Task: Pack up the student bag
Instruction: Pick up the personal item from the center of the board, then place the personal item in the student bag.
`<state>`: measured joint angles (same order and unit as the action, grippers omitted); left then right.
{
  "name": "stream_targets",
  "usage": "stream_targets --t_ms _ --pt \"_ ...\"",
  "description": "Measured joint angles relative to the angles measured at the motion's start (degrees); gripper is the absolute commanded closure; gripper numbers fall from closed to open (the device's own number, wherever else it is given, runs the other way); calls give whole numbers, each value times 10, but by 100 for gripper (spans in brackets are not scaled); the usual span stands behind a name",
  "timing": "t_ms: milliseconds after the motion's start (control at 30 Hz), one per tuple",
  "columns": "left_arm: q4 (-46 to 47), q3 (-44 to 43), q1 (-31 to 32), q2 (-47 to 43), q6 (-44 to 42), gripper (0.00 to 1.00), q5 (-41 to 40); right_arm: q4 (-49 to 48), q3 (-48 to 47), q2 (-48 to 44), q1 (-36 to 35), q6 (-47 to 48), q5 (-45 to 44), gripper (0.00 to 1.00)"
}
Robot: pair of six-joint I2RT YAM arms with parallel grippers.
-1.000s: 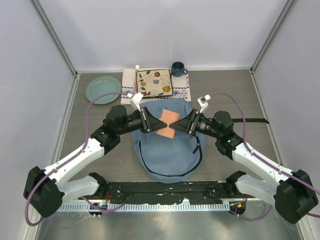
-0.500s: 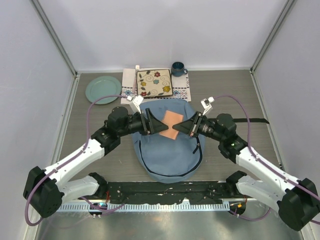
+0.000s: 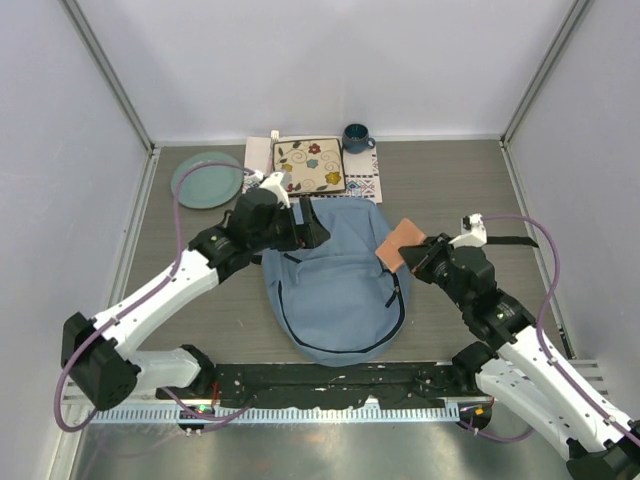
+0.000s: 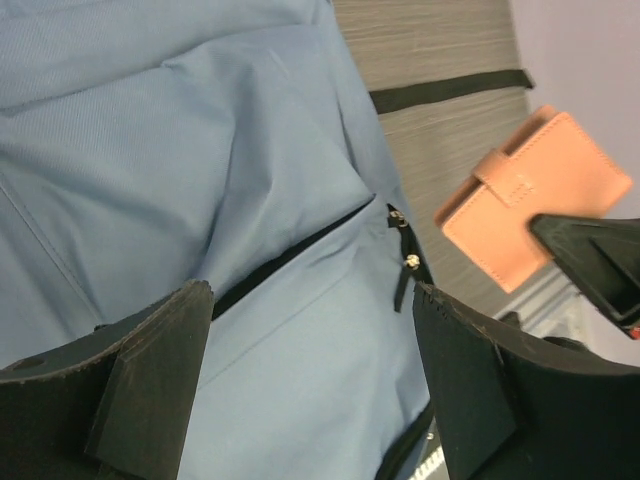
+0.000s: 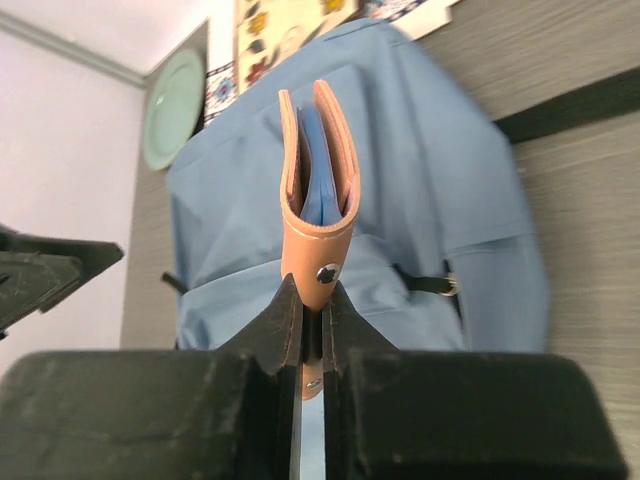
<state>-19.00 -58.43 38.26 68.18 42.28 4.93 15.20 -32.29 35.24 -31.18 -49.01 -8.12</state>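
Observation:
The student bag point(image 3: 340, 295) is a light-blue backpack lying flat mid-table, its dark zipper point(image 4: 290, 255) shut in the left wrist view. My right gripper point(image 3: 420, 257) is shut on a salmon leather wallet point(image 3: 403, 243), holding it by its snap tab point(image 5: 322, 275) above the bag's right edge. The wallet point(image 5: 318, 190) stands on edge, with blue pages inside. My left gripper point(image 3: 308, 231) hovers open over the bag's upper left. Blue fabric point(image 4: 300, 380) and the dark zipper show between its fingers. The wallet point(image 4: 535, 195) hangs to its right.
At the back stand a green plate point(image 3: 207, 179), a floral square tile point(image 3: 309, 165) on an embroidered white mat point(image 3: 366, 186), and a dark blue mug point(image 3: 356, 137). A black bag strap point(image 3: 512, 241) trails right across the table. Grey walls close in both sides.
My left gripper opened, let go of the wallet and drew back to the upper left. My right gripper closed on the wallet and carried it right, off the bag's middle.

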Motion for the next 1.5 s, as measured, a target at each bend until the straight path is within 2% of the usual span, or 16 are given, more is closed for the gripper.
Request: stream_targets --t_ms 200,400,967,1267,1300,1400,1467,1500 --pt "-75 -91 67 93 -70 19 -81 73 0 -45 0 -2 -91 99" --pt "-119 -129 116 155 -111 24 -139 111 -10 -74 0 -2 -144 99" --pt "-159 -212 149 277 -133 31 -250 135 -19 -75 0 4 -158 99" --pt "-169 -223 165 311 -139 46 -285 137 -19 -75 0 7 -158 99" --pt "-172 -226 165 315 -139 52 -287 137 -19 -75 0 7 -158 99" --pt "-180 -234 165 327 -138 60 -297 138 -19 -75 0 9 -158 99" --pt "-184 -235 165 332 -137 76 -305 138 -19 -75 0 9 -158 99" --pt "-185 -235 165 334 -136 80 -309 138 -19 -73 0 9 -158 99"
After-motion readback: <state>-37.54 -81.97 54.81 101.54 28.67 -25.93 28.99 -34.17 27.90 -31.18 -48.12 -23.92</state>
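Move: Some 12 cm below the open left fingers, 3 cm ahead and 5 cm to their right, lies the fabric ridge at the bag's mouth; from the right hand it is about 16 cm left, 5 cm ahead and 12 cm down. The right hand already holds the personal item, whose middle is roughly 18 cm right and 2 cm back of the left hand, at like height. The bag's buckle is about 17 cm right and 7 cm back of the left hand. Downward some 10 cm, and about 5 cm to the right, the left hand sinks to the fabric ridge at the bag's mouth, rolling some 40 degrees so its fingers swing from rightward to steeply forward-and-down; late on they close to under half their gap, around the ridge. The right hand carries the still-gripped personal item about 6 cm right, turning slightly clockwise, then holds it there. ##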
